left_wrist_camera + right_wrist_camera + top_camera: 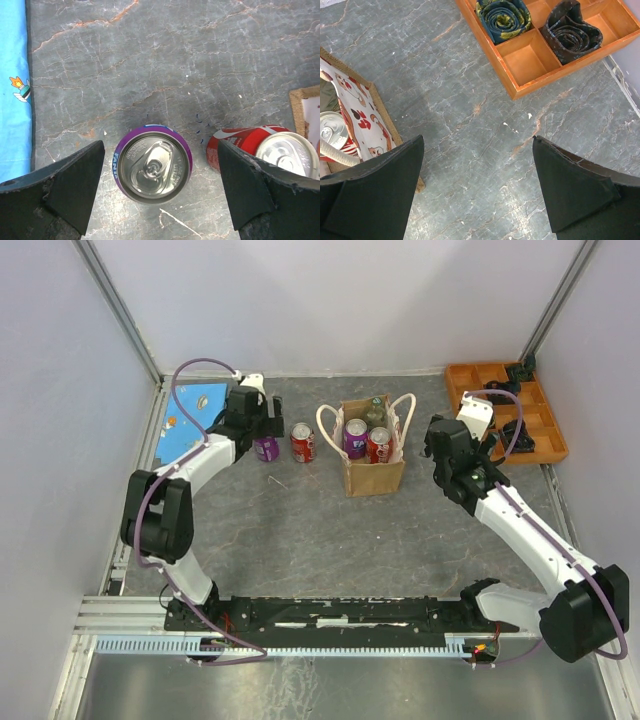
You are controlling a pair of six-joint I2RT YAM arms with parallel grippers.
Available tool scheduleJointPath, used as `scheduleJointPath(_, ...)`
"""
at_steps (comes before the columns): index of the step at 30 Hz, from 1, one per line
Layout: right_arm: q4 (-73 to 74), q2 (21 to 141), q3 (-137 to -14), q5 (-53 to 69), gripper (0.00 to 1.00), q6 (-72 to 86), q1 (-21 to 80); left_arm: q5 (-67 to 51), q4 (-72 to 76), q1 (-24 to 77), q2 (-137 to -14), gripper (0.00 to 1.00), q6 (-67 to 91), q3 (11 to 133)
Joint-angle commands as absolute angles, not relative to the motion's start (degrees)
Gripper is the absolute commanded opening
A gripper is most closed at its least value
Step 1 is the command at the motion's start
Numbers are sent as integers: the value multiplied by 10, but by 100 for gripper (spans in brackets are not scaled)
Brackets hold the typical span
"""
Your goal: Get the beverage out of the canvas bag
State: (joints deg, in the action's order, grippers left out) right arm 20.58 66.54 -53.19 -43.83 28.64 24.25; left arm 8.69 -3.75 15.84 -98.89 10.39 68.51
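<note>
The tan canvas bag [374, 476] stands upright mid-table with cream handles. Inside it are a purple can [355, 436], a red can [379, 444] and a green beverage [375, 411]. Left of the bag, a purple beverage can [152, 169] and a red can [270, 150] stand upright on the table. My left gripper [160, 185] is open above the purple can, its fingers wide on either side and clear of it. To the right of the bag, my right gripper [477, 185] hangs open over bare table with nothing in it. The bag's printed lining [355, 120] shows at its left.
An orange compartment tray [530, 60] with rolled ties sits at the back right. A blue printed mat [12, 90] lies at the far left by the wall. A thin white mark on the tabletop [277, 481] lies in front of the two outside cans.
</note>
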Motion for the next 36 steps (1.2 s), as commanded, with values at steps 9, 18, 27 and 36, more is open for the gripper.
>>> scheduleJointPath(9,202,644,-560,-478,98,296,236,-66,10,219,-839,95,24,770)
scheduleJointPath(18,246,626,-565,-498,98,349,217,-187,-22,348,-907,98,-87,855)
scheduleJointPath(27,275,595,-577,-514,97,339,214,-170,-85,401,-1054,76,-80,958)
scheduleJointPath(36,288,573,-599,-525,97,324,214,-114,-186,426,-1177,76,-85,1088)
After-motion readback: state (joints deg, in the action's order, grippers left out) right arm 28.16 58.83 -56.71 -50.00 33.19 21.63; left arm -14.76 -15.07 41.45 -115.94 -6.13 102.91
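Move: The red can inside the canvas bag stands about 33 cm to the right of the left hand, 3 cm nearer the base and 4 cm lower. Left of it in the bag, 27 cm right of the hand and level with it, is the bagged purple can; the green bottle lies 4 cm ahead and 32 cm right. The standing Coke can is 10 cm right, level. From the right hand the red can lies roughly 11 cm ahead, 20 cm left and 12 cm below. Towards the red can in the bag, the left hand leaves the set-down purple can, lifts steeply and swings some 30 cm right in a high arc over the standing Coke can, drawing back slightly, then sinks over the bag, turning about 55 degrees clockwise; its open fingers narrow somewhat. The right hand backs off up, right and back, empty. ##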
